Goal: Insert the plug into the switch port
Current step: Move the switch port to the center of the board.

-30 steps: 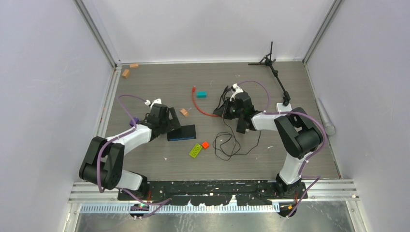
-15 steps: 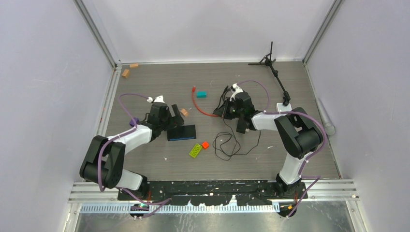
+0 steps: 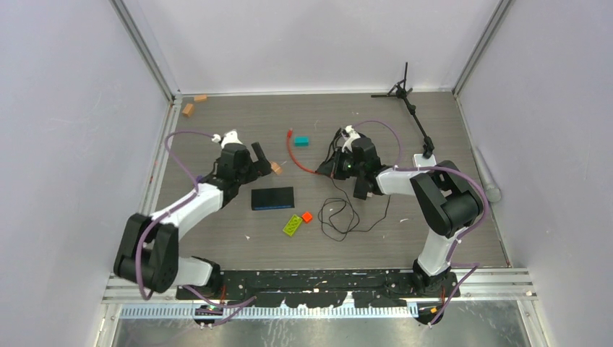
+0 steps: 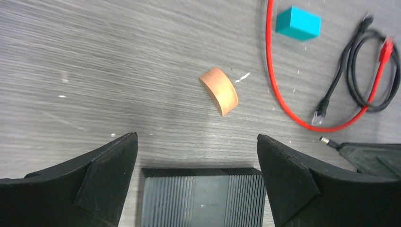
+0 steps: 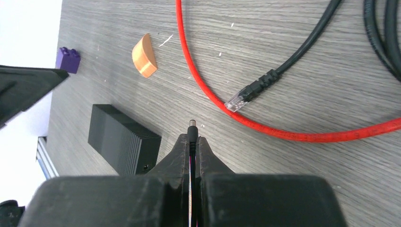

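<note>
The switch [image 3: 272, 198], a black ribbed box, lies flat on the table; its side shows a small round port [image 5: 145, 166]. My left gripper [image 4: 196, 138] hovers open just beyond the switch [image 4: 203, 198], touching nothing. The red cable [image 3: 295, 155] curves between the arms. One plug [image 3: 290, 133] lies near the teal block, and a red-booted plug [image 4: 387, 47] rests by coiled black cable. My right gripper [image 5: 191, 139] is shut on the thin black wire's barrel connector [image 5: 192, 126]. It points across the bare table toward the switch [image 5: 124, 139], well apart from it.
An orange wedge [image 4: 219, 91] and a teal block [image 4: 298, 22] lie beyond the switch. A black network cable [image 5: 257, 85] ends in a clear tip beside the red cable. A green brick [image 3: 293, 225] and a small orange piece [image 3: 307, 216] sit nearer the bases.
My left arm has drawn back from over the switch's left end toward the far side, leaving the switch fully uncovered. The right gripper has hardly moved.
</note>
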`<state>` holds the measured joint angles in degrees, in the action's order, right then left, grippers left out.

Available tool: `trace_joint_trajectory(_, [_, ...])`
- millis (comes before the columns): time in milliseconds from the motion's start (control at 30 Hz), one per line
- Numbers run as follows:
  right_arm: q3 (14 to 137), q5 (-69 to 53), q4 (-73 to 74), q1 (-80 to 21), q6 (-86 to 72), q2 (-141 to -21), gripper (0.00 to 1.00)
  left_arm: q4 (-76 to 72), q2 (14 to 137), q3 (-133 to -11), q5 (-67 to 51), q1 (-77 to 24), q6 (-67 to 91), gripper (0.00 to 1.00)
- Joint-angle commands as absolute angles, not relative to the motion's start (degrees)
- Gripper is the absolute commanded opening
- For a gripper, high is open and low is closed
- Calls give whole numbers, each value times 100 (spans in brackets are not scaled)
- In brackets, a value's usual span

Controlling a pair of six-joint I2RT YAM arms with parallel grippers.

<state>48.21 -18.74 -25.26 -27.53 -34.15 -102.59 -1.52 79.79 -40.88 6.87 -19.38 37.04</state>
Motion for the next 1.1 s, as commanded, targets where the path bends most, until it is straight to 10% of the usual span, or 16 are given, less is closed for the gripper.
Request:
trace_joint_trajectory(0, [4879, -2439, -2804, -2750, -3367, -10251, 0, 410, 7004, -3886, 1714, -1924, 3763, 99])
trace_joint_trajectory(1067, [4153, -3607, -3571, -2796, -4183, -10400, 1, -976, 8432, -3898, -805, -1925, 3665, 63])
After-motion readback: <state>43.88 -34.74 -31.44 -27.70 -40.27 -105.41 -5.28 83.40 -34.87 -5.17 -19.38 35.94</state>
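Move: The switch port's middle lies about 6 cm back from the left hand, 3 cm to its right and 6 cm lower. The curved wooden block is 1 cm ahead and 4 cm right; the lime brick sits 7 cm back and 5 cm right of the port. From the right hand, which holds the plug, the port is some 11 cm left, 7 cm back and 4 cm lower; the orange cube is 12 cm back and 2 cm left. Left hand arcs up-back, sinks 9 cm half-closing, and pushes the port right; right hand draws plug 5 cm back. ##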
